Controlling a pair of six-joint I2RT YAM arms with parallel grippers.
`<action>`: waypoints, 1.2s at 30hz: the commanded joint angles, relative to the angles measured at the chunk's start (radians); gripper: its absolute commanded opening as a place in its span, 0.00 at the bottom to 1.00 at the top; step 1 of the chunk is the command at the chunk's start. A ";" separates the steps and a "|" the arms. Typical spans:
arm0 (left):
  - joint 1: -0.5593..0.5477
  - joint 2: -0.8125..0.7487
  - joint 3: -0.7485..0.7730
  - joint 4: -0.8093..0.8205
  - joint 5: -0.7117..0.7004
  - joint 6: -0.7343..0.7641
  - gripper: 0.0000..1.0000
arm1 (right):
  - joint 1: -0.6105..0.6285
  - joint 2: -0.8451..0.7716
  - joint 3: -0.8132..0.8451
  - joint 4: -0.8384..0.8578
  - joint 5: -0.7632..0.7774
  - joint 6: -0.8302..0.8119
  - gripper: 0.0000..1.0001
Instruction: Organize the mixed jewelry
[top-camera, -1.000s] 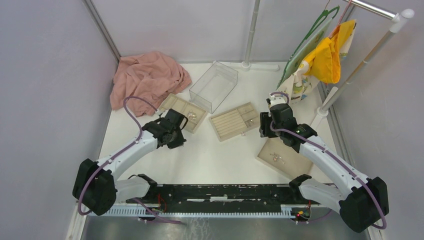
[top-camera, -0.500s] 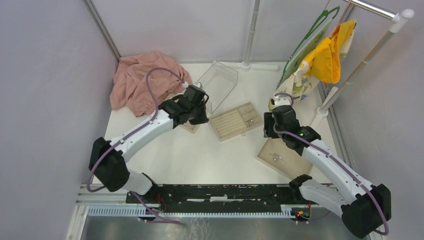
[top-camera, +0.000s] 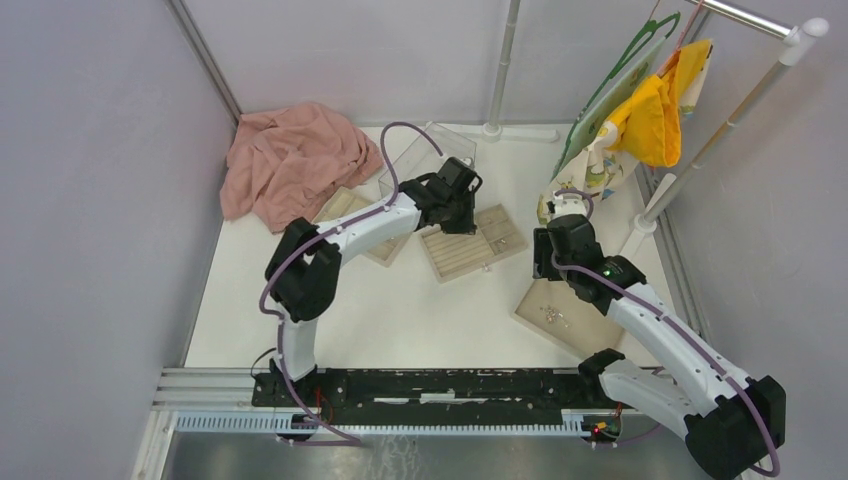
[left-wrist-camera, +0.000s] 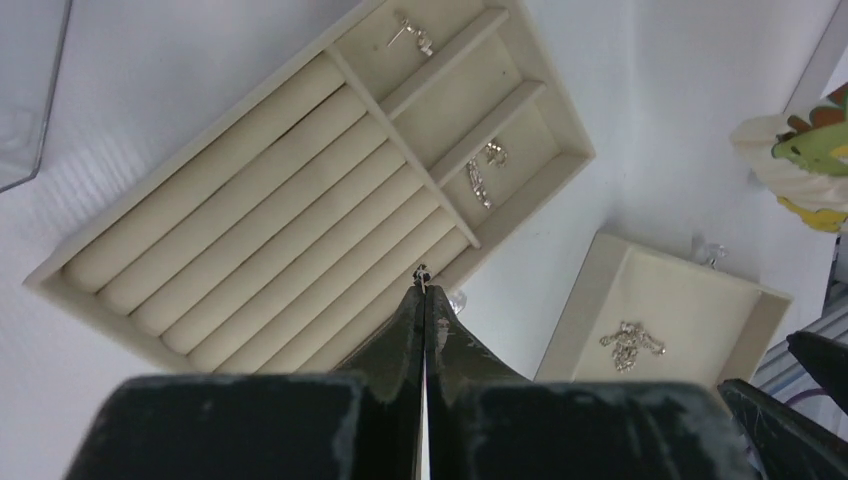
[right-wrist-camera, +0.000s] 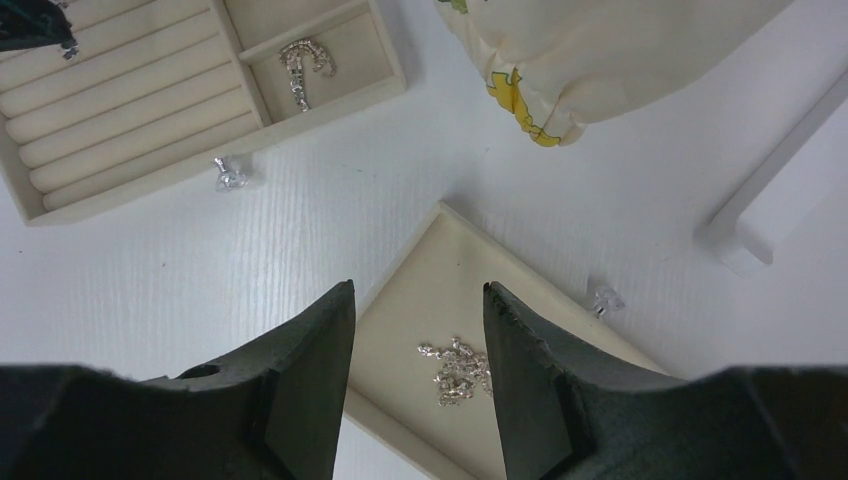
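Note:
My left gripper (left-wrist-camera: 424, 292) is shut on a tiny silver jewelry piece (left-wrist-camera: 423, 273) that sticks out at its tips. It hovers over the ring-roll tray (left-wrist-camera: 250, 250), which lies mid-table in the top view (top-camera: 455, 255). That tray's side compartments hold an earring (left-wrist-camera: 411, 35) and a short chain (left-wrist-camera: 481, 172). My right gripper (right-wrist-camera: 418, 292) is open and empty above a plain beige tray (right-wrist-camera: 440, 270) holding a silver chain cluster (right-wrist-camera: 457, 368). Clear knobs stick out from the trays' sides (right-wrist-camera: 228, 176) (right-wrist-camera: 603, 298).
A third beige tray (top-camera: 345, 205) lies left, partly under my left arm. A clear plastic box (top-camera: 425, 160) and a pink cloth (top-camera: 290, 160) sit at the back. A rack with a yellow garment (top-camera: 655, 115) stands at the right.
My left arm has swung right from the left tray to over the ring-roll tray, its gripper shut. My right arm has barely shifted.

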 joint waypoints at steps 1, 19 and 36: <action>-0.004 0.069 0.104 0.052 0.043 0.044 0.02 | 0.000 -0.014 0.024 -0.004 0.043 0.017 0.56; -0.004 0.297 0.336 0.064 0.019 0.052 0.02 | 0.000 0.010 0.037 -0.004 0.041 0.019 0.56; -0.004 0.413 0.449 0.053 -0.167 0.072 0.02 | 0.000 0.007 0.029 -0.005 0.041 0.027 0.56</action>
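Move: The left hand, holding a small stone earring in its tips, is bound for the ring tray's far compartment, where a first earring lies: about 9 cm ahead, 6 cm right and 9 cm below. The tray's ring rolls lie almost under this hand, 2 cm to its left; the bracelet compartment is 2 cm ahead, 9 cm right. The clear box is 19 cm ahead, 9 cm left. From the right hand, the far compartment is some 20 cm ahead, 10 cm left. Forward about 8 cm, sinking some 6 cm and drifting about 5 cm to the right, the left hand carries the held earring over the ring rolls towards the far compartment. The descent pauses midway, then resumes as the rightward drift eases slightly back left; the fingers stay shut and the wrist tilts barely 5 degrees. ##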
